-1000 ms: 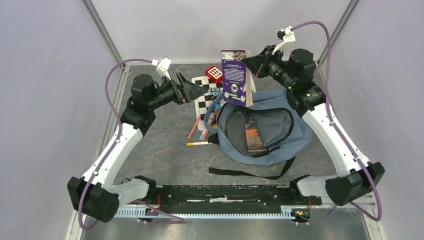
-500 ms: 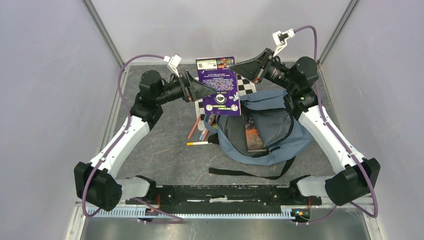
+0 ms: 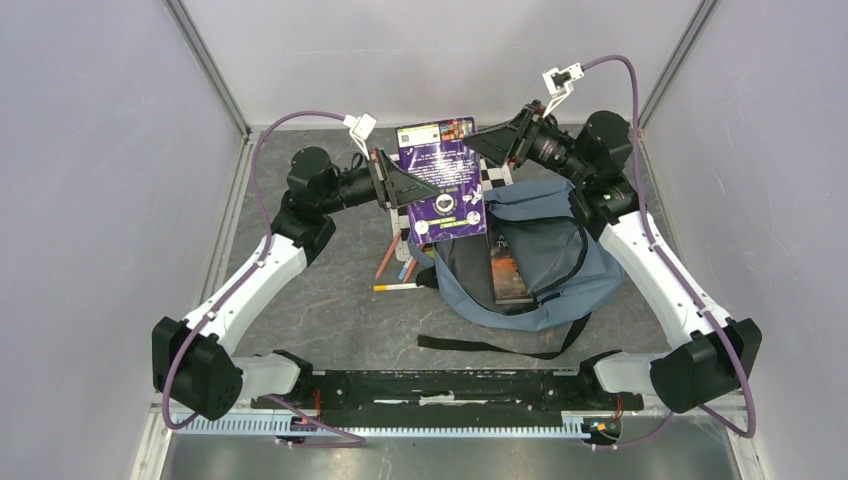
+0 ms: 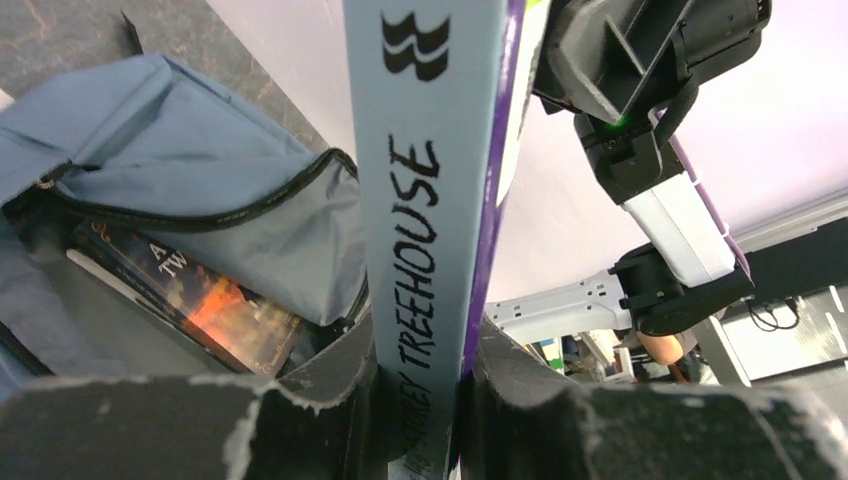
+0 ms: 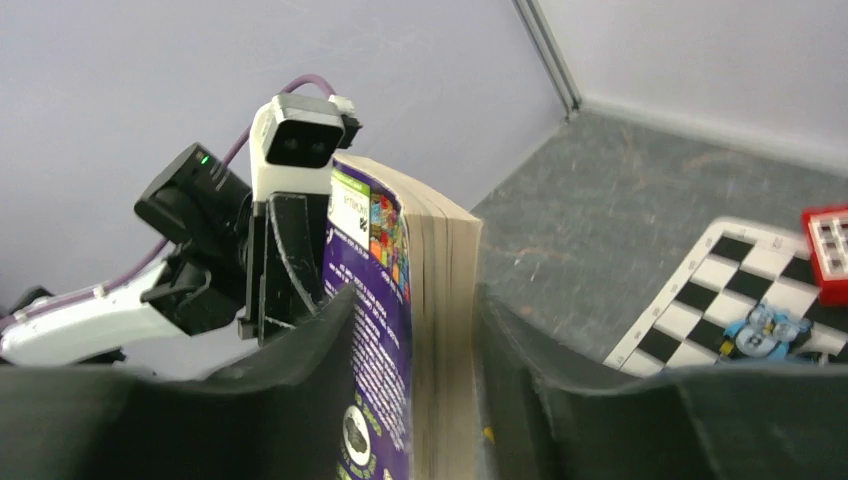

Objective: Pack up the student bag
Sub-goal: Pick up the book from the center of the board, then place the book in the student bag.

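A purple book (image 3: 440, 180) hangs in the air over the back of the table, between my two grippers. My left gripper (image 3: 405, 187) is shut on its grey spine (image 4: 430, 150), with both jaws pressed against it (image 4: 422, 345). My right gripper (image 3: 485, 150) straddles the opposite page edge (image 5: 445, 250); its fingertips stand at both faces (image 5: 416, 295), and whether they still press is unclear. The student bag (image 3: 560, 250), blue-grey, lies unzipped and open below, with a dark book (image 3: 505, 270) inside it (image 4: 190, 295).
A checkerboard mat (image 5: 740, 290) lies behind the bag, with a red cube (image 5: 828, 240) and a small blue toy (image 5: 760, 330) on it. Pencils (image 3: 390, 260) and a yellow one (image 3: 398, 287) lie left of the bag. A black strap (image 3: 500, 348) trails toward the arm bases.
The right arm swung the book left and tilted it flatter. The left arm reached in and its jaws closed on the spine.
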Robot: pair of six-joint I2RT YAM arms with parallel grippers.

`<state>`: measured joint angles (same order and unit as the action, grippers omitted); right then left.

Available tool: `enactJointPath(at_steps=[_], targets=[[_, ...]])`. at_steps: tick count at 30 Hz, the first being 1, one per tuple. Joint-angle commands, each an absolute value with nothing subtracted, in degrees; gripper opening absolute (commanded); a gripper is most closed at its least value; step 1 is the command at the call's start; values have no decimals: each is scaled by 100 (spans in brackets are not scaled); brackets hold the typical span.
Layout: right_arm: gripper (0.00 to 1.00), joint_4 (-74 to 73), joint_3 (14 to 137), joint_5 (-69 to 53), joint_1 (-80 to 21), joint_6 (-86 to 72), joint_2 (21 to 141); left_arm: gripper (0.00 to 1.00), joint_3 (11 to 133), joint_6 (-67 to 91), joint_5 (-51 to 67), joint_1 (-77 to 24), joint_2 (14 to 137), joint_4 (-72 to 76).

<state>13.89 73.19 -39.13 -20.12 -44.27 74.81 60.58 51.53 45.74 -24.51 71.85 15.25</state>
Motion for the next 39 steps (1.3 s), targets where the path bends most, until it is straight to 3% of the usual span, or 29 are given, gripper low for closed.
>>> enactJointPath(at_steps=[1, 3, 5, 15, 19, 26, 39], targets=[[65, 54, 7604, -3201, -1999, -3226, 7249, 2, 5948, 5492, 4287, -2484, 6969, 1954], [87, -592, 7736, -2797, -1876, -2833, 7158, 2, 5860, 5493, 4145, -2479, 6916, 1864], [98, -1120, 7835, -2392, -1697, -2474, 7061, 2, 5790, 5464, 4011, -2481, 6878, 1729], [98, -3766, 8282, -956, -781, -432, 7048, 2, 5645, 5580, 2947, -2580, 6980, 330], [98, -4357, 8184, -1147, -782, 567, 6982, 2, 5675, 5837, 2936, -2812, 7239, 334], [98, -4002, 6963, -1931, -782, 1068, 6186, 2, 5846, 6084, 2883, -3058, 7656, 325], [98, -3438, 5976, -961, -973, 1597, 6487, 2, 5978, 6208, 2839, -3076, 7782, 149]])
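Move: From the left hand, which already grips the purple book, the open bag's middle is about 19 cm right, 2 ahead and 32 below; the chessboard is some 18 ahead, 5 right, 36 below. From the right hand, at the book's top, the bag is about 14 cm right, 3 back and 39 below; the purple book's middle is roughly 4 left, 3 back and 7 below. Right hand opens off the book, sinks about 23 cm, rightward, over the bag; left lowers the book 13 cm. ##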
